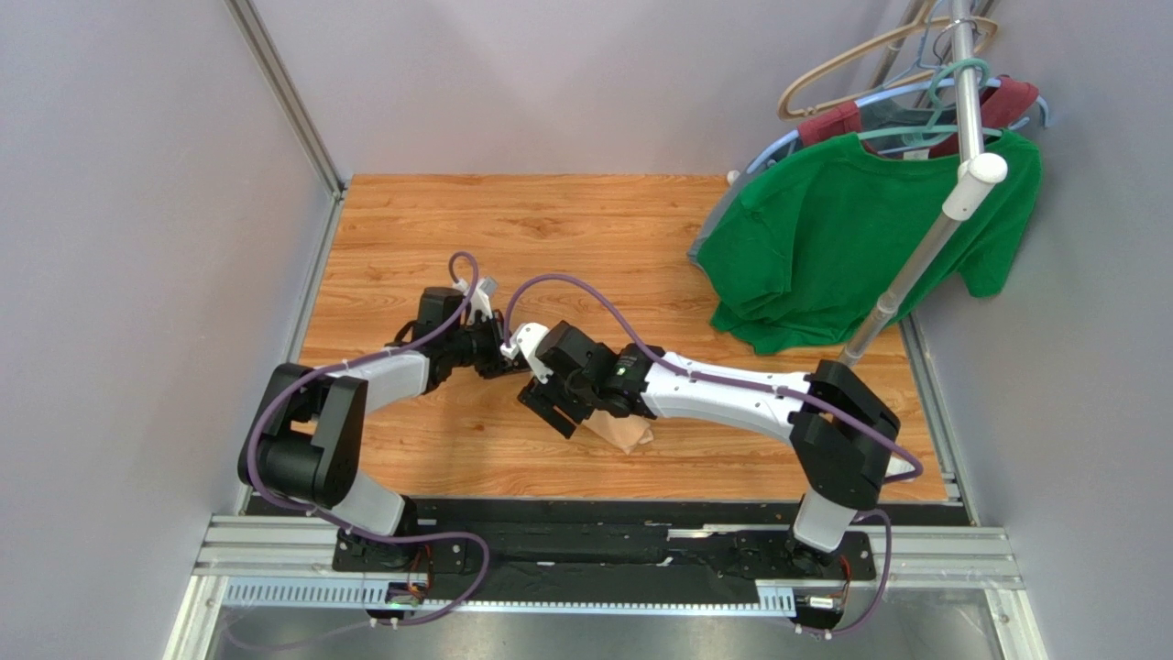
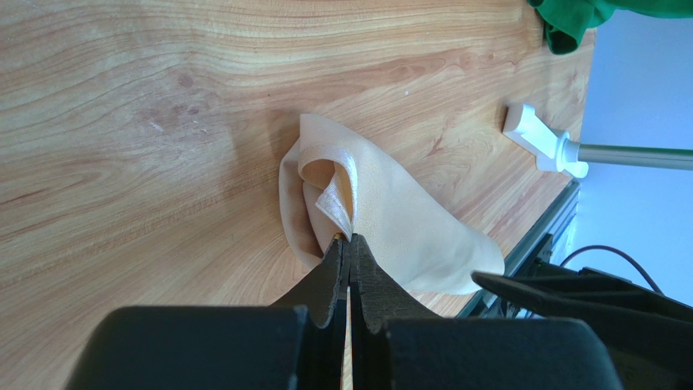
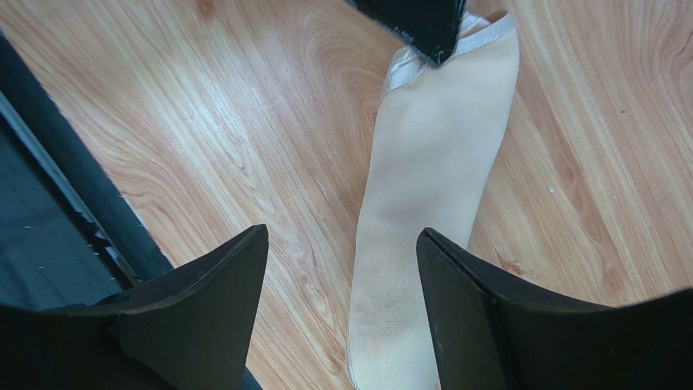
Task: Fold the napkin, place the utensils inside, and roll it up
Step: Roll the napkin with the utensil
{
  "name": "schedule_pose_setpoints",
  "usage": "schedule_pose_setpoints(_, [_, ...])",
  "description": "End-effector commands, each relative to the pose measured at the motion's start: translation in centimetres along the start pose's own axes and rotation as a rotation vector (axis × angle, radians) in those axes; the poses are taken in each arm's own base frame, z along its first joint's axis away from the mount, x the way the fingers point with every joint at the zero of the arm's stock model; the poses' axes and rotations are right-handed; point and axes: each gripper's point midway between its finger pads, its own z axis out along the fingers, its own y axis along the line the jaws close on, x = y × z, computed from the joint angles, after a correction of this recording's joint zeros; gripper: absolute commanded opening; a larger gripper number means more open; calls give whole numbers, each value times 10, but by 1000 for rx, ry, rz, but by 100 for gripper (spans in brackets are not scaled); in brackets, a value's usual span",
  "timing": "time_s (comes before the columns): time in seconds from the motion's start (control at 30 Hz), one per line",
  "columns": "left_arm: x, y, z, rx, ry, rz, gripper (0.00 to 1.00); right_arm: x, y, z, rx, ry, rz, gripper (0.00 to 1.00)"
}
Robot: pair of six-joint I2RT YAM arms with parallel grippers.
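Note:
The peach-tan napkin lies bunched and partly folded on the wooden table, near its front edge. My left gripper is shut on a hemmed edge of the napkin, lifting that edge a little. In the right wrist view the napkin runs as a long strip, its near end between my fingers. My right gripper hovers open above it, touching nothing. The left gripper's tip shows at the top, pinching the hem. From above, only a corner of the napkin shows beside the right gripper. The utensils are out of view.
A green T-shirt hangs on a clothes rack at the back right; one white rack foot rests on the table. The table's black front edge lies close to the napkin. Grey walls stand on either side.

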Motion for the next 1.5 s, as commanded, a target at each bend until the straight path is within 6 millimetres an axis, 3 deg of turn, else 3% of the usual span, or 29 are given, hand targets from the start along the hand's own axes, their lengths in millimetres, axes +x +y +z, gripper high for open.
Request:
schedule_pose_setpoints(0.0, [-11,-8,1,10,-13,5,0,6,-18,10,110,33,-43,72])
schedule_pose_setpoints(0.43, [-13,-13,0,30,-10,21,0,36,-30,40,158,127,-71,71])
schedule_pose_setpoints(0.63, [-15,-18,2,56,-3,29,0,53,-40,47,144,157,-38,65])
schedule_pose_setpoints(0.83, [-20,-29,2,108,-13,50,0,67,-32,54,42,185,-10,45])
schedule_pose_setpoints(0.97, [-30,-34,-5,104,-47,86,47,71,-16,53,-117,188,60,36])
schedule_pose_setpoints(1.07, [-41,-34,-14,79,-102,107,61,69,-10,47,-242,178,131,33])
schedule_pose_setpoints(1.17, [-47,-29,-23,43,-147,131,63,67,-10,44,-341,172,192,32])
schedule_pose_setpoints(1.47, [-30,-27,-21,122,-160,175,63,64,-13,41,-584,177,342,28])
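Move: The middle of the napkin roll lies about 7 cm below the open right gripper, some 3 cm to its right and 2 cm ahead. The pinched left end of the roll is about 8 cm ahead, 5 cm left and 5 cm below; the table's near edge is straight behind, 13 cm back. From the left fingers, still shut on that end, the roll's middle lies roughly 6 cm back, 8 cm right and 3 cm lower. Lower the open right gripper about 7 cm, easing right and a little forward, over the middle of the napkin roll, and close it to pinch the roll across its width; then tilt the wrist some 30 degrees so the fingertips swing back towards the base. Keep the left pinch until the right is closing, then open wide and lift the left gripper clear, letting it sink slightly at the end. ##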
